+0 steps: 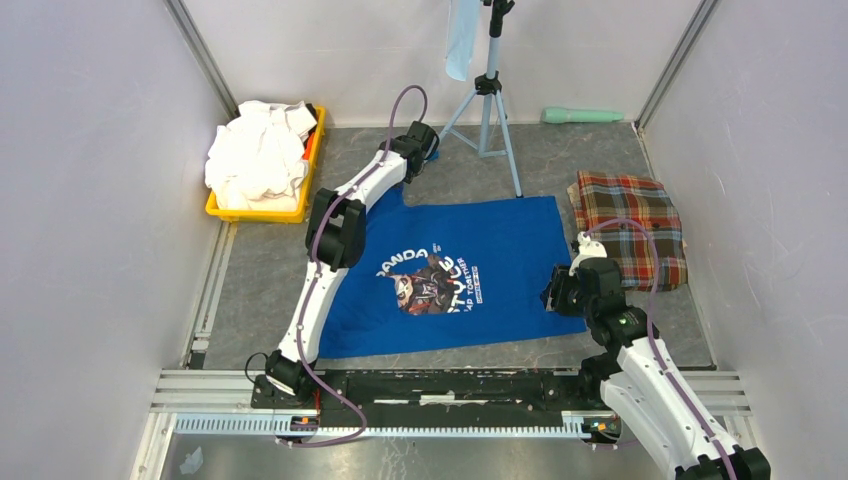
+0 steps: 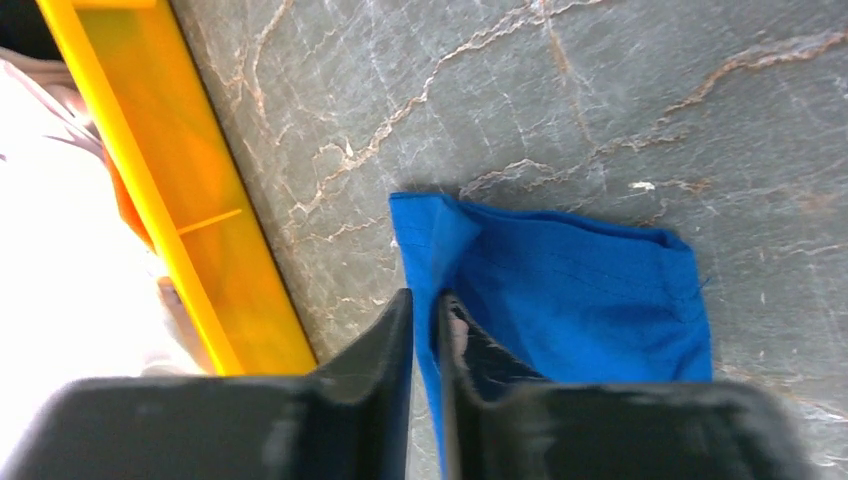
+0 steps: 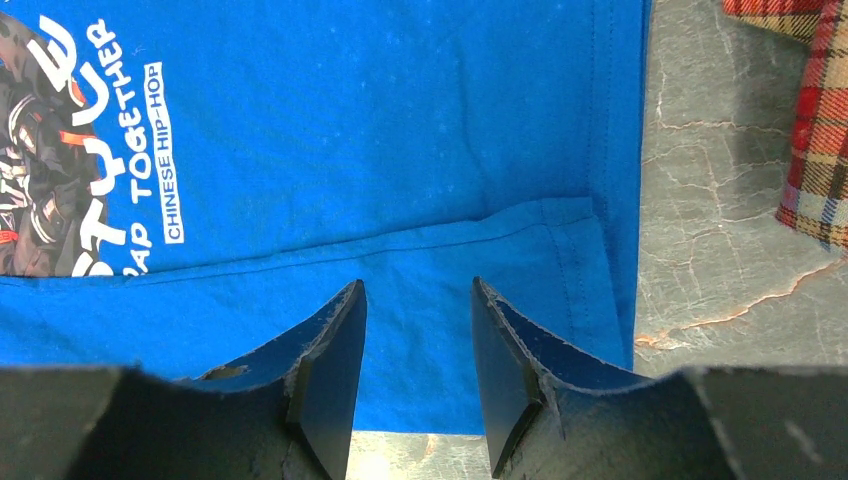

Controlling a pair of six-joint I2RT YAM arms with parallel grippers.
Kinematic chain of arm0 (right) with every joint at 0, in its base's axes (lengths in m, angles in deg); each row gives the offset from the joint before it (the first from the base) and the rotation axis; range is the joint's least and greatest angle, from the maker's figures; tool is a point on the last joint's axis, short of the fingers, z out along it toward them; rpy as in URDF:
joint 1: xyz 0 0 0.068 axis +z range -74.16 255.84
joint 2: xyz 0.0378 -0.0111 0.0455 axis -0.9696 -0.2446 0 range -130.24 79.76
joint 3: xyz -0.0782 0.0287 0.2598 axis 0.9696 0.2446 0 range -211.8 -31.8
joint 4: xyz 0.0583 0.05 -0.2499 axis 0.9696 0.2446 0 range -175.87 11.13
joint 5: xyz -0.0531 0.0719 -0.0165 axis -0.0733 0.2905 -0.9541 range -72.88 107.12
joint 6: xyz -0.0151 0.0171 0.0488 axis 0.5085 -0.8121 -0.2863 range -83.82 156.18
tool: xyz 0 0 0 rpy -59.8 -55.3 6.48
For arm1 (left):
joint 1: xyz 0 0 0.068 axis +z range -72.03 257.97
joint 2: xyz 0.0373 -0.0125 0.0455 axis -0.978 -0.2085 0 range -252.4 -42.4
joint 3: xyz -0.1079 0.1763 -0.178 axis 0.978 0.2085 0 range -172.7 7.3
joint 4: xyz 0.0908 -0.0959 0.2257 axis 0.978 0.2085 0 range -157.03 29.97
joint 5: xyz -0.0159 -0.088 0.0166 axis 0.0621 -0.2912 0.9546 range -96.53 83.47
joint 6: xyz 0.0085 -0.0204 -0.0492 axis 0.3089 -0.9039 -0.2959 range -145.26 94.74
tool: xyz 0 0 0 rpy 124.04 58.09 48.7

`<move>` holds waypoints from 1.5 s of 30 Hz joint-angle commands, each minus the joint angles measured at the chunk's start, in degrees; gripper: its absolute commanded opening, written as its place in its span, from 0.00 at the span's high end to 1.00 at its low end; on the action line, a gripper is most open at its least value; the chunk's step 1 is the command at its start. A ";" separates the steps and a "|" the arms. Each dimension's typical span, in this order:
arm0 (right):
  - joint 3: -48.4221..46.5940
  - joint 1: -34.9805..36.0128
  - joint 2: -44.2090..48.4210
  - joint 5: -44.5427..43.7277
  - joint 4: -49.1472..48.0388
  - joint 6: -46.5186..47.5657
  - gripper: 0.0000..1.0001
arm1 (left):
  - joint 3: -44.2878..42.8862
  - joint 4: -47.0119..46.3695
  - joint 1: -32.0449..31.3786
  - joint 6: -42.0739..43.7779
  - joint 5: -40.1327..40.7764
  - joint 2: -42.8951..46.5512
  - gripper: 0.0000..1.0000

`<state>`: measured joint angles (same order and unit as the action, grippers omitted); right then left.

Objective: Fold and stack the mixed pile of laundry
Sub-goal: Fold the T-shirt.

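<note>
A royal-blue T-shirt (image 1: 500, 230) with a chest graphic lies spread flat on the grey table. My left gripper (image 1: 428, 140) is at its far left sleeve (image 2: 580, 290). In the left wrist view the left gripper (image 2: 425, 297) has its jaws almost together, with the sleeve's blue edge pinched between them. My right gripper (image 1: 553, 290) hovers over the shirt's near right corner. There the right gripper (image 3: 415, 287) stands open above the blue cloth (image 3: 350, 130), holding nothing. A red-green plaid cloth (image 1: 630, 225) lies folded to the right. White shirts (image 1: 255, 155) fill a yellow bin (image 1: 255, 213).
The yellow bin (image 2: 190, 220) sits right beside the left gripper. A tripod (image 1: 490, 100) with a pale-blue cloth (image 1: 460, 40) stands behind the shirt. A green object (image 1: 582, 115) lies at the back wall. The plaid cloth (image 3: 815, 150) is close on the right. Walls enclose three sides.
</note>
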<state>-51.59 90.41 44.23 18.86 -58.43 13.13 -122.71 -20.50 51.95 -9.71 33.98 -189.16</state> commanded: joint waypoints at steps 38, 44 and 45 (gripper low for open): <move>-26.44 -0.06 -27.67 -9.45 -8.08 -9.35 0.53 | 69.77 3.44 -9.77 -28.05 -36.38 83.70 0.98; -33.11 -0.12 -37.00 -14.75 -7.16 -12.79 0.52 | 69.66 7.54 -10.55 -30.76 -42.02 93.10 0.98; -34.59 -0.04 -38.85 -16.44 -7.07 -13.09 0.51 | 69.55 7.66 -10.54 -31.24 -41.65 94.03 0.97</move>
<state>-80.73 90.41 9.78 8.96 -64.99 3.23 -51.13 -14.21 41.80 -35.98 -2.78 -99.98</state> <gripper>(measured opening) 0.480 0.032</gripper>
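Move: Just under the left fingertips, some 2 cm down, lies the edge of the T-shirt's folded-up sleeve. From that hand the yellow basket is about 21 cm left and 5 cm ahead, the panda print some 23 cm back and 17 cm right. The right hand has the T-shirt's far right corner about 28 cm straight ahead and the plaid stack 20 cm ahead, 19 cm right; the sleeve edge lies roughly 31 cm ahead, 43 cm left. Closing fully on the sleeve edge after a slight dip, the left hand pinches it and hauls it back about 35 cm towards the base, arcing up to end 13 cm higher, while its fingers swing some 50 degrees from slanting left to slightly right. Later the empty right hand, still half open, travels 13 cm forward and 8 cm up towards the far right corner, turning clockwise. ##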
